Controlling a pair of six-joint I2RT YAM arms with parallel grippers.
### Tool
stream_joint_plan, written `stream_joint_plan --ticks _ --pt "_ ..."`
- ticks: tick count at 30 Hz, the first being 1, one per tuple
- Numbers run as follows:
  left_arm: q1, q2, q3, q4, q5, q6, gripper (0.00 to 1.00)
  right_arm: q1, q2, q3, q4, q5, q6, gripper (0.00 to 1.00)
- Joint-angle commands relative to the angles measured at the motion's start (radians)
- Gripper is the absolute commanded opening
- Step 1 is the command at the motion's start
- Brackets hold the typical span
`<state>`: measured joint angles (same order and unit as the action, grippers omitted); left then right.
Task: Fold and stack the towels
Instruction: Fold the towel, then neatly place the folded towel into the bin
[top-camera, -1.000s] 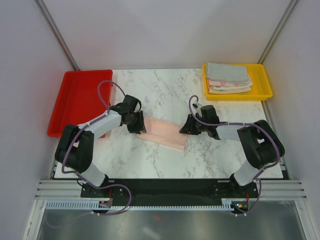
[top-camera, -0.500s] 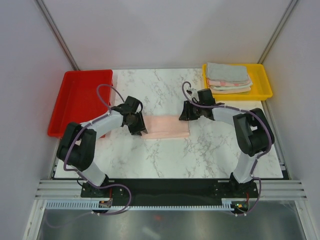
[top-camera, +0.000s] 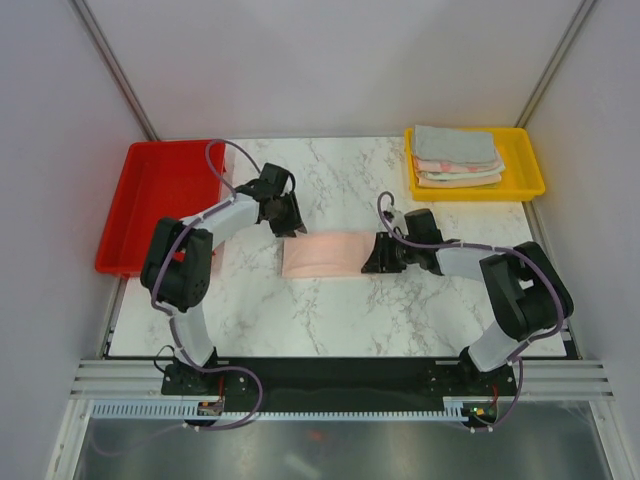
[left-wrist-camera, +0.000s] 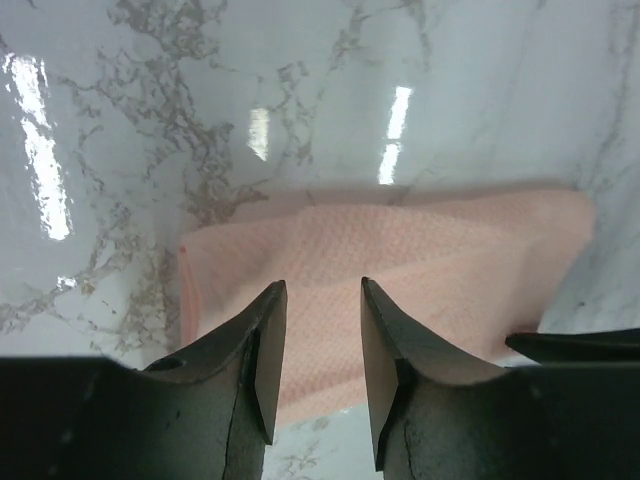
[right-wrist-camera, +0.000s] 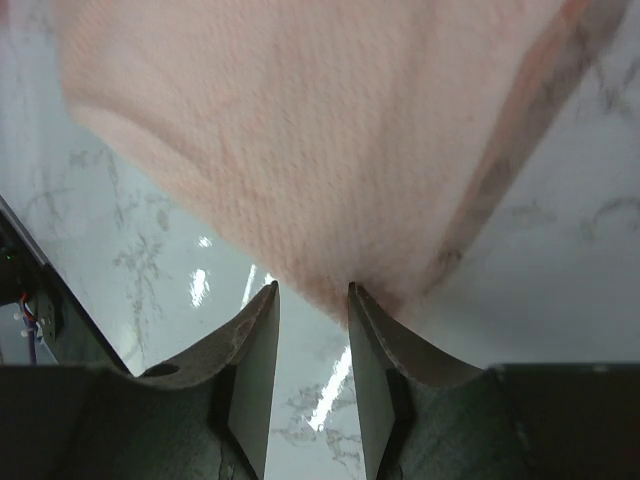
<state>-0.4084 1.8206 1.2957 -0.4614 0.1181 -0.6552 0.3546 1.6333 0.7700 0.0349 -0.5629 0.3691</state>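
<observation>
A pink towel (top-camera: 328, 255) lies folded flat in the middle of the marble table. My left gripper (top-camera: 293, 225) hovers at its far left corner, open, with nothing between its fingers. In the left wrist view the towel (left-wrist-camera: 420, 250) lies under and beyond the left gripper (left-wrist-camera: 318, 285). My right gripper (top-camera: 370, 262) sits at the towel's right edge, open. In the right wrist view a corner of the towel (right-wrist-camera: 300, 130) reaches the tips of the right gripper (right-wrist-camera: 312, 288) but is not pinched. A stack of folded towels (top-camera: 455, 155) rests in the yellow tray (top-camera: 527, 178).
A red tray (top-camera: 150, 200) sits at the table's left edge, close behind my left arm. The yellow tray stands at the back right corner. White walls close in the table on three sides.
The towel was stretched between both grippers and now lies flat and folded. The left gripper has moved toward the back and slightly right. The right gripper has opened slightly at the towel's right edge.
</observation>
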Motion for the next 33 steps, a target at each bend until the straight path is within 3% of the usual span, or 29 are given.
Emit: stream_joint_plan --ticks 1,5,11,16,20,25,29,33 --pt "0.034 0.075 0.027 0.029 0.015 0.049 0.42 -0.002 0.0 -0.135 0.212 -0.002 0.079 0.42" --pt "0.065 0.109 0.033 0.055 0.02 0.054 0.42 0.0 0.019 -0.222 0.313 0.04 0.096 0.41" --pt "0.117 0.132 0.042 0.084 0.017 0.065 0.42 0.0 0.002 -0.242 0.306 0.078 0.068 0.42" --pt "0.138 0.144 0.059 0.132 0.179 0.089 0.42 0.001 0.016 -0.235 0.306 0.075 0.068 0.41" --pt "0.138 0.074 0.051 0.135 0.224 0.111 0.43 0.007 -0.027 -0.192 0.245 0.012 0.086 0.43" --pt "0.138 -0.038 0.082 0.021 0.128 0.179 0.44 0.007 -0.116 -0.074 0.103 -0.018 0.114 0.53" --pt "0.137 -0.11 0.033 -0.017 0.084 0.198 0.45 0.009 -0.145 -0.023 0.024 0.084 0.117 0.6" --pt "0.132 -0.141 -0.032 -0.016 0.162 0.172 0.44 0.006 -0.086 0.055 -0.069 0.213 0.048 0.7"
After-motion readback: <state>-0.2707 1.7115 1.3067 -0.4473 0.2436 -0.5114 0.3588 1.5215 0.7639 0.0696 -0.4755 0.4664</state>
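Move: The left hand is over the left part of the folded towel; the towel's far-left corner is about 3 cm ahead, 2 cm to its left and 6 cm below, the towel's middle some 8 cm right and 2 cm nearer. From the right hand, the towel's near-right corner is about 1 cm ahead, 1 cm right and 3 cm down; the towel's middle lies 9 cm left and 5 cm ahead, the yellow bin's stack roughly 22 cm right and 26 cm ahead. The left hand, its half-open fingers unchanged, drops nearly 5 cm towards the towel's far-left corner, glides low some 3 cm forward and to its left as if smoothing the cloth out to that corner, then climbs about 10 cm clear. Meanwhile the right hand dips 2 cm down and back to the near-right corner and stays low there, then rises about 6 cm and goes some 3 cm forward, opening its fingers from under half to about two-thirds. ##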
